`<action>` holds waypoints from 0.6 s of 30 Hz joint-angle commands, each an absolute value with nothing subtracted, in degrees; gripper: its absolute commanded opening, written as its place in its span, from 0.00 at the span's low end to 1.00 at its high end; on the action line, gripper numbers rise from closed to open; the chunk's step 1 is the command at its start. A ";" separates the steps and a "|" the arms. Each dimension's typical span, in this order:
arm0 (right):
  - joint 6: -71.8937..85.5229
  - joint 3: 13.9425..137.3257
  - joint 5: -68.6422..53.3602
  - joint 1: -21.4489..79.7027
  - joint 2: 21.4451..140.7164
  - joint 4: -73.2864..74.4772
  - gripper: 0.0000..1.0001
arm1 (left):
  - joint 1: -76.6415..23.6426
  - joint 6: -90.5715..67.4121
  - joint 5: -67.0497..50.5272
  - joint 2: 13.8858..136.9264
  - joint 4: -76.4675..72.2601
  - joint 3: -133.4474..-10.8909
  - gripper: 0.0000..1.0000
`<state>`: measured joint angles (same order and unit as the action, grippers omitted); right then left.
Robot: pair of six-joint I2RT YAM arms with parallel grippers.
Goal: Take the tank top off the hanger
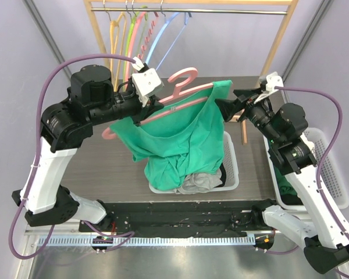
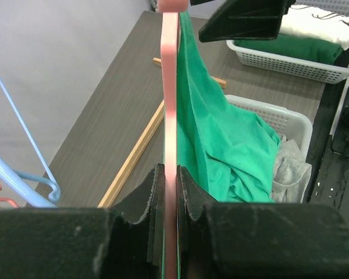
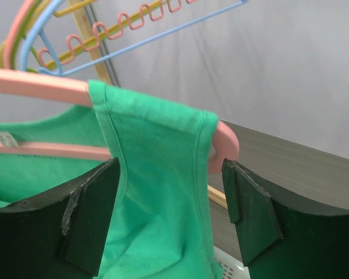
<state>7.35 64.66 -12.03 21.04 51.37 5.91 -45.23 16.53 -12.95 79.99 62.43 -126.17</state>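
A green tank top (image 1: pixel 180 139) hangs from a pink hanger (image 1: pixel 186 93) held up over the table. My left gripper (image 1: pixel 146 110) is shut on the hanger's bar, and in the left wrist view the pink hanger (image 2: pixel 170 116) runs straight out from between the clamped jaws of that gripper (image 2: pixel 170 174), with the tank top (image 2: pixel 221 139) draped to its right. My right gripper (image 1: pixel 231 104) is open at the hanger's right end. In the right wrist view its gripper (image 3: pixel 171 215) straddles the strap of the tank top (image 3: pixel 157 151), which lies over the hanger's tip (image 3: pixel 224 142); neither pad touches it.
A white basket (image 1: pixel 232 168) with grey clothing sits under the garment's hem. A second basket (image 1: pixel 331 168) with folded clothes stands at the right. Behind, a wooden rack (image 1: pixel 192 7) carries several coloured hangers (image 1: pixel 136 35).
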 commanded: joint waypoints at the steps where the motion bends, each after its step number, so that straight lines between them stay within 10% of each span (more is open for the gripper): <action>1: 10.37 65.13 -14.94 21.01 51.33 -2.63 0.75 | -44.91 16.43 -16.61 78.75 61.61 -128.58 0.00; 10: 11.95 65.74 -16.96 21.09 52.91 -3.25 0.52 | -44.91 16.08 -17.93 78.66 62.14 -129.29 0.00; 15: 12.57 66.44 -17.40 21.01 53.26 -1.94 0.06 | -44.91 16.17 -17.67 78.84 61.88 -129.90 0.00; 18: 12.48 66.97 -16.18 21.01 52.56 -0.88 0.01 | -44.91 16.17 -16.96 78.66 61.70 -129.90 0.00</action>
<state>12.10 64.71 -16.27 21.04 53.36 0.51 -45.08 16.51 -16.10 79.99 64.49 -127.72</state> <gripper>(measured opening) 0.037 0.132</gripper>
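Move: The green tank top's right shoulder strap, still looped over the pink hanger, is just in front of the open right fingers, some 2 cm ahead, 2 cm left and 3 cm up. The hanger's right end is about 3 cm ahead, 2 cm right and 1 cm up; the hook is roughly 6 cm ahead, 12 cm left and 3 cm up. From the left hand, the strap lies about 23 cm right, 7 cm ahead, near its height. Right hand eases some 2 cm left and 1 cm up, closing its fingers to pinch the tank top's strap. ##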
